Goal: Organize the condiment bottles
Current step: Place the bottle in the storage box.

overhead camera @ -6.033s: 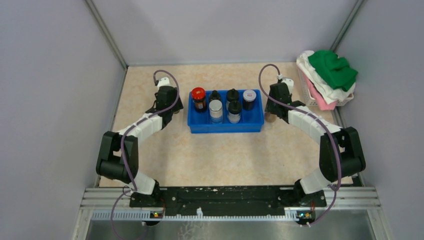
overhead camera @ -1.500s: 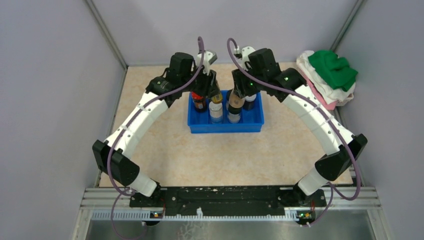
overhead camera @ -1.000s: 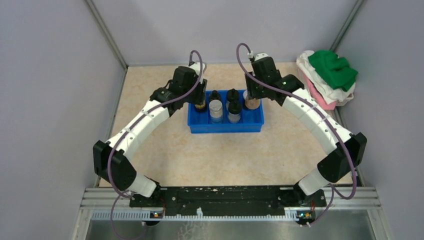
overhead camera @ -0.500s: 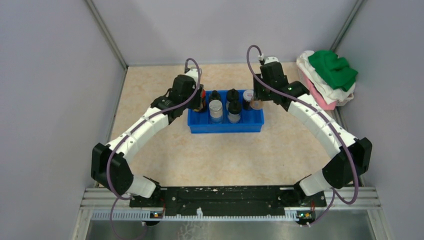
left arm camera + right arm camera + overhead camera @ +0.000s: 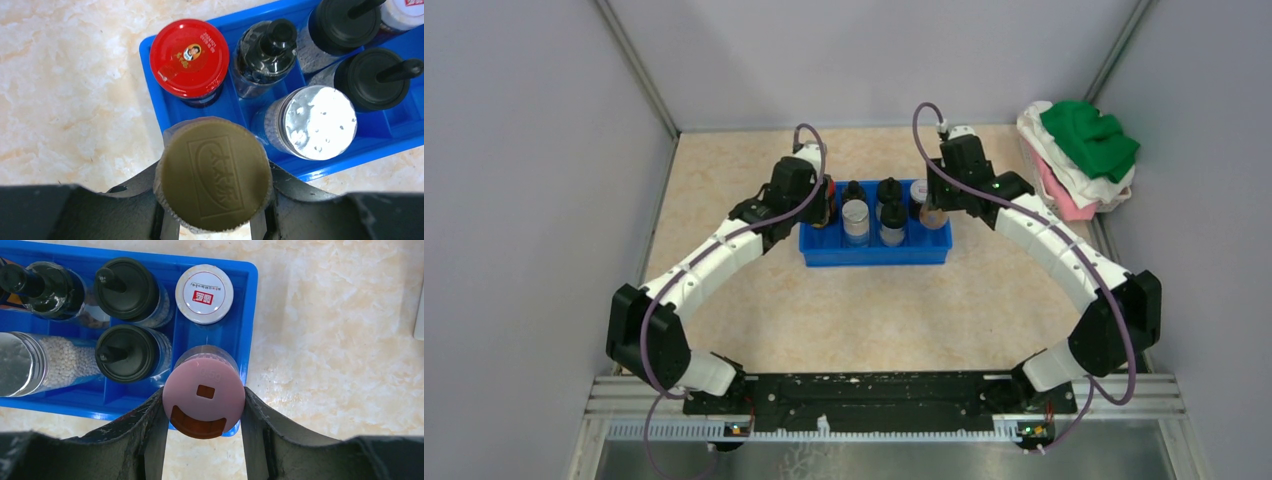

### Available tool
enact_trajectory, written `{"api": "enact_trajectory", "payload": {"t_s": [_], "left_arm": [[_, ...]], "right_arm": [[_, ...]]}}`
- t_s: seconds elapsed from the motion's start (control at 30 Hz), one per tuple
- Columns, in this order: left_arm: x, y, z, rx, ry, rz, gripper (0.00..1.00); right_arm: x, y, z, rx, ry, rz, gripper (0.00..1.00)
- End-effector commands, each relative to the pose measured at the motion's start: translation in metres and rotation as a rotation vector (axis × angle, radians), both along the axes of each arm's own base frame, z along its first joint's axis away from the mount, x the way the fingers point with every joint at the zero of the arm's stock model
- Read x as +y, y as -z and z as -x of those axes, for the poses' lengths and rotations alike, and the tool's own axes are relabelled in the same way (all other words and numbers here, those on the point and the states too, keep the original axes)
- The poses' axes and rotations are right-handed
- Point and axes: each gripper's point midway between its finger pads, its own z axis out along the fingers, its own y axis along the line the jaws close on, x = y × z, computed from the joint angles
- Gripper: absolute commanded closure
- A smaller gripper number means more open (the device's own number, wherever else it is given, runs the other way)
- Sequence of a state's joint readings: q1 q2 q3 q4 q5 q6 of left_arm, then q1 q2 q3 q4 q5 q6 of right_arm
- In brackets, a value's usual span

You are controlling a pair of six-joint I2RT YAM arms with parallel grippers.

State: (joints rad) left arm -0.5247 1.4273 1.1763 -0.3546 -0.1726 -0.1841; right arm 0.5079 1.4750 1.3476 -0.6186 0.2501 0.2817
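Observation:
The blue tray [image 5: 874, 258] holds several condiment bottles: a red-capped jar [image 5: 189, 57], a black dropper bottle [image 5: 265, 50], a silver-capped bottle [image 5: 317, 122], two black-capped bottles [image 5: 127, 287] and a white-capped jar [image 5: 204, 294]. My left gripper [image 5: 215, 200] is shut on an olive-capped bottle [image 5: 215, 170] over the tray's near-left corner, in front of the red jar. My right gripper [image 5: 204, 415] is shut on a pink-capped bottle [image 5: 204, 390] at the tray's near-right corner, in front of the white-capped jar. From above, the left gripper [image 5: 822, 205] and right gripper [image 5: 932, 208] flank the tray's ends.
A pile of green, white and pink cloths [image 5: 1079, 160] sits in a basket at the back right. Grey walls close in the marble-patterned table [image 5: 864, 320] on the left, back and right.
Both arms, each still holding its bottle, have drawn apart from above the tray's middle and come down at its left and right ends.

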Motion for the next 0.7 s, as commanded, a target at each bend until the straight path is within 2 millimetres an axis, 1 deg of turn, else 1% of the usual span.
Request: {"api": "enact_trajectory", "payload": {"t_s": [0.0, 0.33, 0.67], "left_arm": [[-0.006, -0.025, -0.008, -0.095, -0.010, 0.076, 0.96], [-0.004, -0.002, -0.005, -0.060, -0.025, 0.078, 0.96], [-0.004, 0.018, -0.006, -0.097, -0.042, 0.105, 0.99]], "right_arm": [[0.011, -0.004, -0.009, -0.038, -0.006, -0.043, 1.00], [0.014, 0.013, -0.009, -0.011, -0.012, -0.047, 1.00], [0.014, 0.024, -0.010, 0.005, -0.009, -0.037, 1.00]]}}
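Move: My left hand holds the brown-capped bottle. Its slot, the storage box's near left one, lies about 14 cm below and 2 cm back. The red-lidded jar is 6 cm ahead, the silver-lidded jar some 7 cm right and 1 cm back, both lower. My right hand holds the pink-capped bottle above the near right slot, about 14 cm below and 1 cm to the left. The white-lidded jar is 7 cm ahead and 1 cm left, the front black-capped bottle 7 cm left and level with it. I sink both hands together with the fingers still closed on the bottles. My left goes down about 5.5 cm, easing back a little over 1 cm behind the red-lidded jar, into the near left slot's space. My right goes down more slowly, about 3 cm, towards the near right slot beside the front black-capped bottle, with the wrist nearly steady. ##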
